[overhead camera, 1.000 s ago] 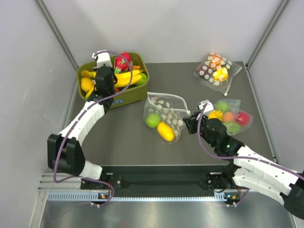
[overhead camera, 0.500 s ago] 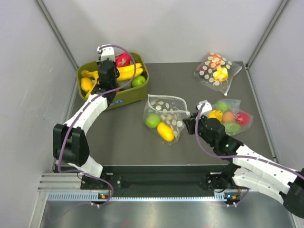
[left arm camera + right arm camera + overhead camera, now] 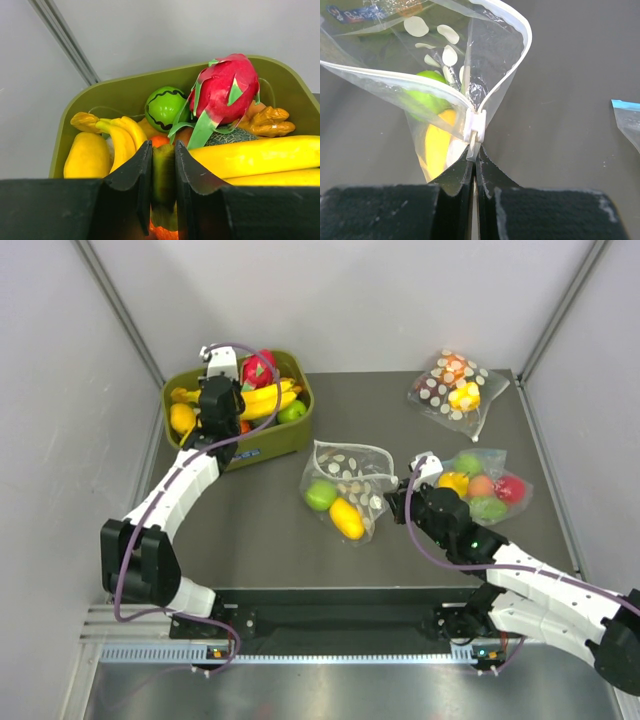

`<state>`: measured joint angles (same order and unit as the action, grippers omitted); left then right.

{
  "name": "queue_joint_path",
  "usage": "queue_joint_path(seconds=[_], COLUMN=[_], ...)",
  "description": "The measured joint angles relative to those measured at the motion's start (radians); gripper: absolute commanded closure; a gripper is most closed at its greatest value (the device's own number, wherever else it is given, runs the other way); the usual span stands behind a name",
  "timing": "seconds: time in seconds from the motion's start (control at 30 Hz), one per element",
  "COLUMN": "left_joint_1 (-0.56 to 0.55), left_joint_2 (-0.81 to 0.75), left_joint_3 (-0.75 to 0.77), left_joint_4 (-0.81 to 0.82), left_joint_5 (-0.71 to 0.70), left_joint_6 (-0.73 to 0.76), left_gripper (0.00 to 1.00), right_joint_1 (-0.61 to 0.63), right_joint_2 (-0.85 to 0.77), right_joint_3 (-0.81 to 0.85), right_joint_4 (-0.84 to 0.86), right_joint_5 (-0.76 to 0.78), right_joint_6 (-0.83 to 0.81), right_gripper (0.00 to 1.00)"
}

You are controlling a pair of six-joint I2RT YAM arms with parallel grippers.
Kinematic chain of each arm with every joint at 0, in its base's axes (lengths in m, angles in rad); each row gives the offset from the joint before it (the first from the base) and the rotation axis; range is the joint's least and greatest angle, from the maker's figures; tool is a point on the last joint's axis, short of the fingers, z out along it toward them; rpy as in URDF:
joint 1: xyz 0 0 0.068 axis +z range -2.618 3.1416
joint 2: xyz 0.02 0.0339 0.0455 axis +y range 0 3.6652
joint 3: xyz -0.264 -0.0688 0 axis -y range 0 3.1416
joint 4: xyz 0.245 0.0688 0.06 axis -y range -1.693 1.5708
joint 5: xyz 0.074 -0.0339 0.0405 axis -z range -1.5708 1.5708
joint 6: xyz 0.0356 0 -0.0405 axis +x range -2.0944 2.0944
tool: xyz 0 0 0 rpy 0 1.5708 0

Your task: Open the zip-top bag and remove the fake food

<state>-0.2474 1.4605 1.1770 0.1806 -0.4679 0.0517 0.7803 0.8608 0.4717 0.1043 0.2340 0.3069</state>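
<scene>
The dotted zip-top bag (image 3: 350, 472) lies mid-table with its mouth open. A green apple (image 3: 321, 494) and a yellow lemon-like fruit (image 3: 347, 518) are inside it. My right gripper (image 3: 392, 502) is shut on the bag's corner just below the white zip slider (image 3: 476, 127). The right wrist view shows the bag (image 3: 485, 65) gaping, with the apple (image 3: 427, 95) and the lemon (image 3: 437, 145) inside. My left gripper (image 3: 222, 410) is over the olive bin (image 3: 275, 445). It is shut on the green-yellow stem (image 3: 163, 170) of the banana bunch (image 3: 260, 157), which lies among the bin's fruit (image 3: 268, 400).
The bin (image 3: 125, 82) also holds a pink dragon fruit (image 3: 225, 90), a smaller banana bunch (image 3: 117, 137) and other toy produce. A dotted bag with orange and yellow pieces (image 3: 455, 385) lies at the back right. A plain clear bag of fruit (image 3: 485, 485) sits beside my right gripper.
My left gripper has shifted slightly over the bin, the banana bunch moving with it. My right gripper has held the bag corner in about the same place.
</scene>
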Motion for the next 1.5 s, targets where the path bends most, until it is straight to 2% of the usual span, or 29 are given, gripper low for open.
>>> queue_joint_path(seconds=[0.17,0.23,0.27,0.3,0.33,0.37,0.4,0.57,0.67,1.0,1.5], left_joint_1=[0.01,0.011,0.012,0.013,0.014,0.017,0.018,0.015,0.015,0.015,0.001], left_joint_2=[0.037,0.039,0.039,0.042,0.047,0.055,0.064,0.122,0.121,0.092,-0.18], left_joint_3=[0.068,0.072,0.072,0.076,0.084,0.096,0.101,0.103,0.111,0.115,0.08], left_joint_4=[-0.071,-0.083,-0.085,-0.09,-0.098,-0.116,-0.133,-0.207,-0.219,-0.244,-0.235], left_joint_5=[0.01,0.011,0.011,0.011,0.011,0.015,0.024,0.051,0.059,0.085,0.175], left_joint_6=[0.0,-0.005,-0.005,-0.009,-0.008,-0.013,-0.019,-0.042,-0.047,-0.059,-0.088], left_gripper=[1.0,0.87,0.77,0.6,0.49,0.42,0.23,0.05,0.01,0.01,0.01], right_joint_1=[0.0,0.0,0.0,0.0,0.0,0.0,0.0,0.0,0.0,0.0,0.0], right_joint_2=[0.001,0.001,0.001,0.001,0.001,0.001,0.001,0.001,0.001,0.001,0.004], right_joint_3=[0.0,0.0,0.0,0.0,0.0,0.0,0.0,0.0,0.001,0.002,0.002], right_joint_4=[0.0,0.0,-0.001,-0.001,-0.001,-0.001,-0.001,-0.001,-0.002,-0.002,-0.002], right_joint_5=[0.0,0.0,0.0,0.0,0.0,0.0,0.0,0.0,0.0,-0.003,-0.007], right_joint_6=[0.0,0.0,0.0,0.0,0.0,0.0,0.0,0.0,0.0,0.0,0.0], right_gripper=[1.0,1.0,1.0,1.0,1.0,1.0,1.0,1.0,1.0,1.0,1.0])
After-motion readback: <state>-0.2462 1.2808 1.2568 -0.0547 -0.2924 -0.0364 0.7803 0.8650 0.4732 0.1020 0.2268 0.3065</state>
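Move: The left hand, still pinching the stem of the yellow bananas, is over the pile in the green basket, whose middle lies about 2 cm ahead and 10 cm below. The bananas' middle is some 8 cm right, 1 cm ahead and 3 cm down; the dragon fruit is 8 cm ahead, 5 cm right; the other bananas are level with the hand, 8 cm left. From the bag-holding right hand the basket is roughly 36 cm left, 22 cm ahead. Down about 5 cm into the basket goes the left hand, its fingers tipping downward some 10 degrees and spreading wide as it sinks, letting go of the bananas' stem. After a brief pause low with the fingers fully open, it lifts clear, rising about 11 cm and drawing back towards the robot by 5 cm, the wrist tilting level again. ##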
